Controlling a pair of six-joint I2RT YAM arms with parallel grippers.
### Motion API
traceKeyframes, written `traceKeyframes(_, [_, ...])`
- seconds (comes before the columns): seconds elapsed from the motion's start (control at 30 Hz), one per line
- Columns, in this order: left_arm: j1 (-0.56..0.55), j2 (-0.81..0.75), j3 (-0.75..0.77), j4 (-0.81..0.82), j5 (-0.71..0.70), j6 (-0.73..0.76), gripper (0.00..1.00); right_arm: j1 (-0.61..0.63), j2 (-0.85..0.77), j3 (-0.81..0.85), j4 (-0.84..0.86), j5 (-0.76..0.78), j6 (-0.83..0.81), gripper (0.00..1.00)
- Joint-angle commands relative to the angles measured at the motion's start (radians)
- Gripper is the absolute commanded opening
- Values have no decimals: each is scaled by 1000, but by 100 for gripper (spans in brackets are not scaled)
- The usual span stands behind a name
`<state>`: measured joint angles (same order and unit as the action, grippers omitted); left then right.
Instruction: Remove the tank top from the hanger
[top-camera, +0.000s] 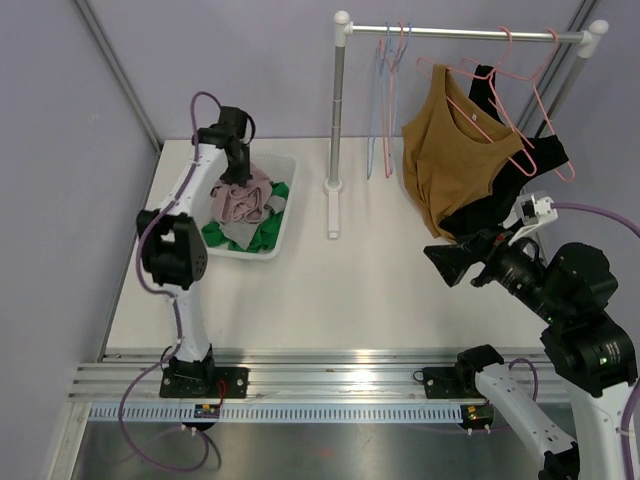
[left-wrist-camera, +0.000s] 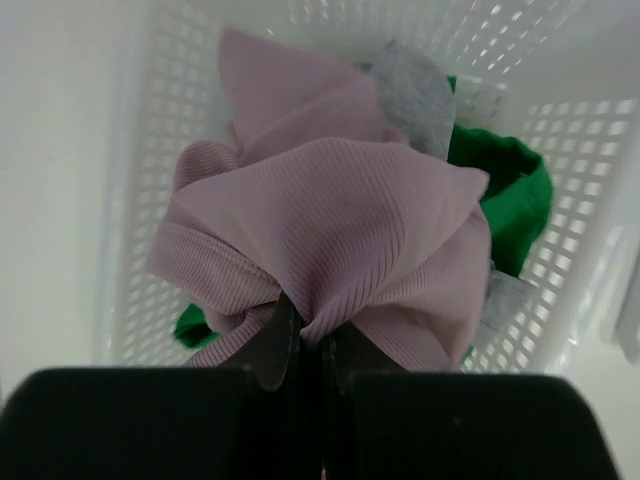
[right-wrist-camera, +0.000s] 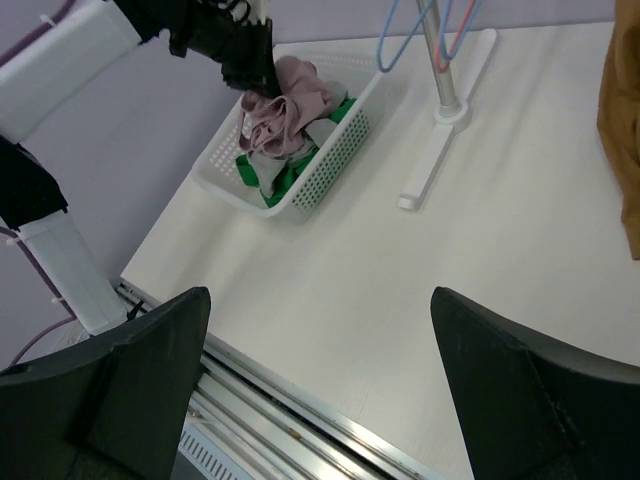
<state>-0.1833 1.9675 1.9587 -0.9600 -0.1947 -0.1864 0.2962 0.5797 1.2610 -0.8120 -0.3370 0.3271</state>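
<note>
A brown tank top hangs on a pink hanger on the rail at the back right; its edge shows in the right wrist view. A black garment hangs behind it. My right gripper is open and empty, just below and in front of the brown top, jaws wide apart over bare table. My left gripper is shut on a mauve ribbed tank top, holding it bunched just above the white basket.
The basket also holds green and grey clothes. The clothes rack's white post stands mid-table on a long foot. Empty blue and pink hangers hang near the post. The metal rail runs along the near edge.
</note>
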Motion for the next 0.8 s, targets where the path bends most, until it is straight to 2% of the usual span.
traceKeyframes(0.0, [11, 181, 28, -69, 132, -4, 0, 6, 40, 1, 39, 96, 49, 99])
traceKeyframes(0.1, [11, 284, 54, -114, 159, -19, 0, 6, 49, 5, 40, 131, 58, 100])
traceKeyframes(0.23, [19, 262, 55, -117, 166, -38, 17, 8, 57, -8, 60, 124, 56, 100])
traceKeyframes(0.27, [25, 242, 52, -118, 166, -42, 32, 8, 62, -6, 57, 136, 55, 99])
traceKeyframes(0.37, [39, 134, 45, -117, 161, -61, 54, 6, 118, 50, 1, 217, 35, 100])
traceKeyframes(0.47, [47, -17, 39, -106, 187, -73, 67, 7, 190, 122, -61, 317, 3, 100])
traceKeyframes(0.53, [48, -127, 29, -94, 217, -77, 80, 6, 230, 164, -70, 361, -20, 100])
traceKeyframes(0.6, [54, -185, 28, -88, 241, -87, 99, 6, 273, 190, -65, 410, -46, 100])
traceKeyframes(0.77, [59, -394, -43, -76, 265, -84, 99, 6, 435, 300, -78, 558, -138, 100])
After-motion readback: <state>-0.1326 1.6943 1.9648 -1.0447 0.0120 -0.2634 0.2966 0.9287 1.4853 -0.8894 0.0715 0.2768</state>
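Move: The left hand, holding the mauve tank top, is almost straight over the middle of the basket, which lies about 14 cm below. The green top there is some 6 cm back and 5 cm right, and the rack's foot about 1 cm ahead and 23 cm right. From the empty right hand the brown tank top hangs roughly 29 cm ahead, 8 cm right and 10 cm lower; the black top about 28 cm ahead and 19 cm right. Still pinching the mauve top, the left hand lowers it about 12 cm into the basket with its fingers tipping downward, then spreads them wide to let go as it rises, slowly then fast, some 23 cm clear and about 5 cm back, tilting up again. Meanwhile the right hand, kept open, goes forward about 10 cm and some 5 cm right towards the brown top, turning about 20 degrees clockwise. ##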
